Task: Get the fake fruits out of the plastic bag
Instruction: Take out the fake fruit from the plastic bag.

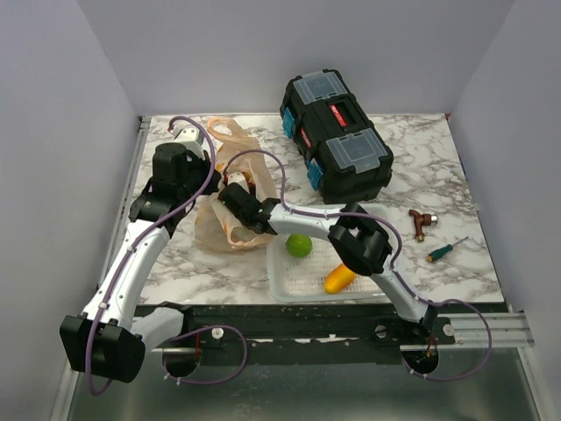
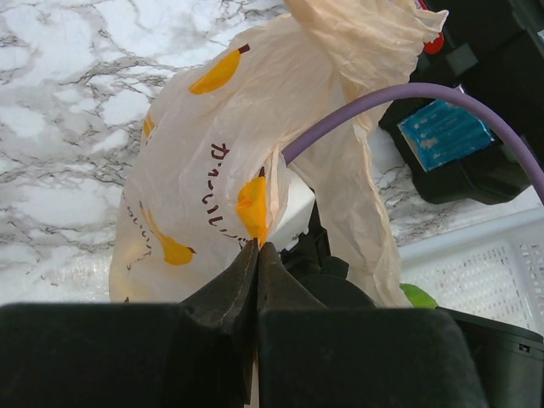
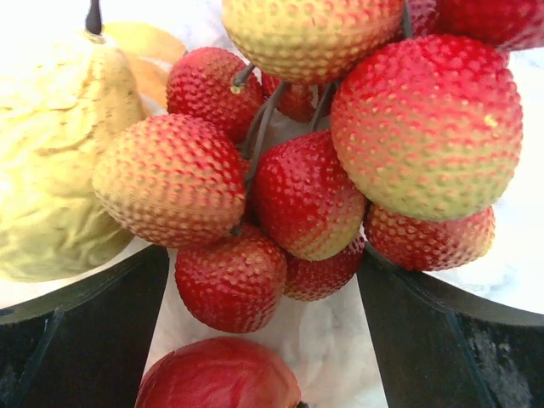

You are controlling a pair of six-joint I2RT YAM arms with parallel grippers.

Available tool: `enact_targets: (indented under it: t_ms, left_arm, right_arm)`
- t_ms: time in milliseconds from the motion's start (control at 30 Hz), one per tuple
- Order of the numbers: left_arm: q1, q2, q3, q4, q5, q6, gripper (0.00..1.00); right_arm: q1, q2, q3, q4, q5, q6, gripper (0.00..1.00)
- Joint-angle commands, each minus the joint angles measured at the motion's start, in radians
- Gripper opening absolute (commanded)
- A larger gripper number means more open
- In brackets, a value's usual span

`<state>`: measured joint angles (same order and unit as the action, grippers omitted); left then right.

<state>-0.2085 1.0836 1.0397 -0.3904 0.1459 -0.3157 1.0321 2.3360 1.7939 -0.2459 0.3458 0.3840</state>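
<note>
The peach-tan plastic bag (image 1: 230, 224) (image 2: 212, 153) lies left of centre with yellow prints on it. My left gripper (image 2: 257, 246) (image 1: 219, 178) is shut on the bag's edge, holding the mouth up. My right gripper (image 1: 238, 205) (image 3: 263, 255) reaches into the bag and stands open. A bunch of red berries (image 3: 297, 195) sits between its fingers (image 3: 85, 323), apart from the pads. A yellow lemon-like fruit (image 3: 51, 170) lies to the left of the bunch. A red round fruit (image 3: 221, 374) lies just under it. From above, the fake fruits are mostly hidden by the bag.
A white mesh basket (image 1: 294, 279) (image 2: 484, 263) right of the bag holds a green lime-like ball (image 1: 299, 246) (image 2: 416, 295) and an orange oblong fruit (image 1: 340, 279). A black toolbox (image 1: 337, 136) stands at the back. A brown fitting (image 1: 421, 221) and a screwdriver (image 1: 445, 250) lie at the right.
</note>
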Motion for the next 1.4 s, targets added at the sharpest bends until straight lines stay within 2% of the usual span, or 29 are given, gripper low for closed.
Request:
enact_targets:
  t_ms: [0,67,233,467,600,833,1000,1367]
  left_arm:
    - [0.006,0.003,0.031,-0.005,0.03,-0.008,0.0]
    - [0.006,0.0,0.032,-0.005,0.031,-0.008,0.0]
    - [0.006,-0.002,0.03,-0.003,0.03,-0.009,0.0]
    - [0.006,-0.019,0.025,0.001,0.026,-0.006,0.0]
    - [0.006,-0.027,0.025,0.002,0.031,-0.008,0.0]
    - [0.005,-0.036,0.023,0.004,0.038,-0.01,0.0]
    - [0.006,-0.038,0.022,0.005,0.04,-0.008,0.0]
    - [0.006,-0.043,0.02,0.007,0.037,-0.01,0.0]
  right_arm:
    - [-0.007,0.066,0.025,-0.056,-0.042,0.023,0.89]
    - [-0.007,0.074,0.028,-0.059,-0.042,0.024,0.81]
    - [-0.007,0.033,0.02,-0.045,-0.042,0.015,0.49]
    - [-0.007,-0.107,-0.026,0.043,-0.025,-0.009,0.22]
    - [-0.007,-0.188,-0.061,0.081,0.0,-0.007,0.13]
    - [-0.013,-0.319,-0.167,0.207,0.003,0.007,0.06]
    - [-0.023,-0.366,-0.18,0.269,-0.009,0.021,0.03]
    - [-0.028,-0.487,-0.18,0.293,-0.006,0.019,0.02]
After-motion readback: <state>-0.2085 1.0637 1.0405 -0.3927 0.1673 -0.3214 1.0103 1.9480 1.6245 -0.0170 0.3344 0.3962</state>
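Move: The right hand is deep in the plastic bag, fingers wide open around the edge of a bunch of small red fruits whose middle lies some 3 cm ahead and about 1 cm left, level with it. A yellow pear is roughly 6 cm left of the hand, a red apple about 2 cm behind and slightly lower; the green lime sits about 16 cm right and 11 cm back. From the left hand, the bunch is about 22 cm below, 3 cm ahead and 4 cm right. The right fingers close from wide to about half open, pinching one fruit at the near edge of the bunch, then the hand pulls the bunch almost straight up about 19 cm towards the bag's mouth, ending close beside the left fingertips. As it climbs, its wrist tips the fingers up by some 25 degrees, while the shut left hand all but stays in place and keeps its hold on the bag's rim so the fruit rises against a held bag. ##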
